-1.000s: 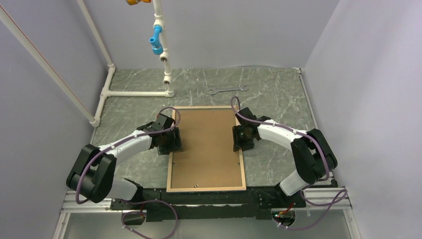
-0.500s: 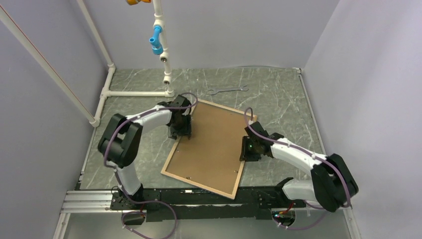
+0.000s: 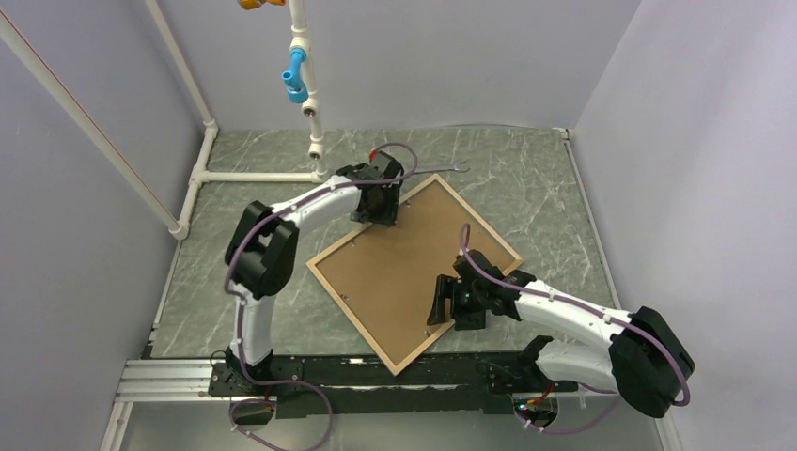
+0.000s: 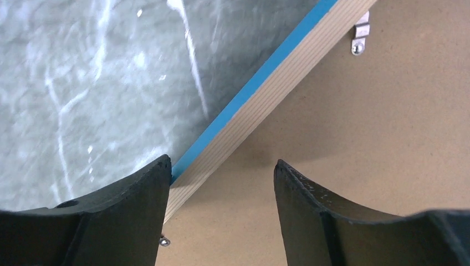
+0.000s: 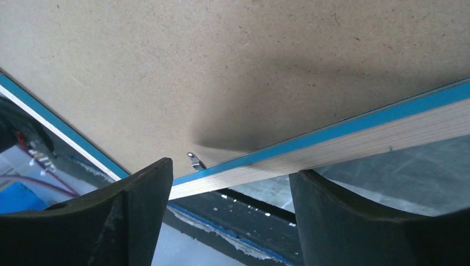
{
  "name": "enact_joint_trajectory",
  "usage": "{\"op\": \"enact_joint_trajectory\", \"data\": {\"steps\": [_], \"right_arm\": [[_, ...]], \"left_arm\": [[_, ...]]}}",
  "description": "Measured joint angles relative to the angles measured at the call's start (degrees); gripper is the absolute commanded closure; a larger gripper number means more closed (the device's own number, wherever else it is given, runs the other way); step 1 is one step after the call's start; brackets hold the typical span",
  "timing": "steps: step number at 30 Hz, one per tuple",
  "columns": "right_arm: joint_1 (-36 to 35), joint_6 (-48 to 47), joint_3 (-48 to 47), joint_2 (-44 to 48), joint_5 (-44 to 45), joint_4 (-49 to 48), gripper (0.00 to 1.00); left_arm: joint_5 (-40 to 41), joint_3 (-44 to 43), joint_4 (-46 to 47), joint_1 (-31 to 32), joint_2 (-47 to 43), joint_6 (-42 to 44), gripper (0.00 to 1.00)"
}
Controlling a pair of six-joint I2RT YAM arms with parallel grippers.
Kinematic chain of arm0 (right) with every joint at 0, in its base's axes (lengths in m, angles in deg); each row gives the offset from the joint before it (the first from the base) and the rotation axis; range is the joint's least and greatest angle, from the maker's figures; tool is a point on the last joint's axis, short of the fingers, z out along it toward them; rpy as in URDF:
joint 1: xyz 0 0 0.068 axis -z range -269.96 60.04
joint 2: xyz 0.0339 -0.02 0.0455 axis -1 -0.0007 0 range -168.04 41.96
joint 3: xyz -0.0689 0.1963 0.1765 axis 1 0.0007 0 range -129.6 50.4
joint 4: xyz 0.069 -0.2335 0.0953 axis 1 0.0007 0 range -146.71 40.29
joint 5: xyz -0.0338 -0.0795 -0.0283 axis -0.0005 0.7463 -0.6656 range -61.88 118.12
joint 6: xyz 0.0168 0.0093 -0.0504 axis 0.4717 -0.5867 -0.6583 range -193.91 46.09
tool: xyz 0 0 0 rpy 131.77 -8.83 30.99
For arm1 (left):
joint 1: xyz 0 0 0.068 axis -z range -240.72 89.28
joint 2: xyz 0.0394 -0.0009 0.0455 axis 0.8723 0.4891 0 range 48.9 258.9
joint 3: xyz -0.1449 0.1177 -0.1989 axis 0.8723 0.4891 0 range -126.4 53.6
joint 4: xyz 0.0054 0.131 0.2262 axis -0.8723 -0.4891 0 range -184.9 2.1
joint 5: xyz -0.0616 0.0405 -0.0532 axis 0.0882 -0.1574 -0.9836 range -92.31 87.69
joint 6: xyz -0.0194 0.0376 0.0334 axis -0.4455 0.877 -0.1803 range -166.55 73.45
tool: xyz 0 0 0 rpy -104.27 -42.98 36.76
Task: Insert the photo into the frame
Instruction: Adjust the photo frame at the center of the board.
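The frame (image 3: 350, 318) lies back up on the table, turned to a diamond. Its pale wood rail with a blue edge (image 4: 277, 83) surrounds a brown backing board (image 3: 404, 272). The photo is hidden. My left gripper (image 3: 381, 209) is at the far-left rail near the top corner. It is open (image 4: 221, 166), one finger outside the rail and one over the board. My right gripper (image 3: 440, 305) is at the near-right rail, open (image 5: 230, 169). That rail (image 5: 360, 136) crosses between its fingers and meets the right one.
A metal wrench (image 3: 442, 170) lies just beyond the frame's top corner, partly behind the left arm. White pipework (image 3: 254, 175) stands at the far left. The black base rail (image 3: 329, 374) runs just below the frame's near corner. Small metal clips (image 4: 360, 36) hold the board.
The frame has turned clockwise from square to diagonal. My left gripper swung away and right with its edge. My right gripper came nearer, and its jaws widened.
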State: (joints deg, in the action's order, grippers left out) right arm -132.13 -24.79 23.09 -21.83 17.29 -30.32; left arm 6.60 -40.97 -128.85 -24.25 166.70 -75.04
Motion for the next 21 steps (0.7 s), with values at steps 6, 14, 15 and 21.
{"op": "enact_joint_trajectory", "data": {"steps": [6,14,15,21], "right_arm": [[-1.6,0.4,-0.2,0.1,-2.7,-1.7,0.07],[-1.6,-0.1,-1.6,1.8,-1.7,-4.7,0.04],[-1.7,-0.1,-1.7,1.7,-1.7,-5.4,0.04],[-1.8,0.0,-1.8,0.0,-1.7,-7.4,0.04]], "left_arm": [[3.8,19.3,5.4,0.9,-20.3,-2.5,0.30],[-2.1,45.0,5.3,4.9,-48.2,-14.9,0.29],[-2.5,46.8,5.0,4.9,-48.6,-15.7,0.29],[-3.0,46.1,0.9,4.6,-42.9,-17.4,0.31]]}}
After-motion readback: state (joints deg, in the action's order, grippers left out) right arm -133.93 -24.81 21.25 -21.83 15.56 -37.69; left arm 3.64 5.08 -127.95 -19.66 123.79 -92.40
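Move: The frame's near-left rail, where the left hand goes next, has its middle about 22 cm back and 6 cm to the left of it, some 5 cm lower; the frame's left corner is 9 cm back and 15 cm left, the far corner 14 cm ahead and 12 cm right. The right hand has the near-right rail straight below, 1 cm down between its fingers, with the near corner 11 cm back and 12 cm left. The left hand leaves the far-left rail in an arch, rising about 7 cm while it swings back and to the left, then sinking again to end some 18 cm back over the board just inside the near-left rail, fingers kept open. The right hand stays astride the near-right rail with a finger close to its outer side, shifts about 3 cm left and a little forward, rises 2–3 cm and spreads its fingers wider. ##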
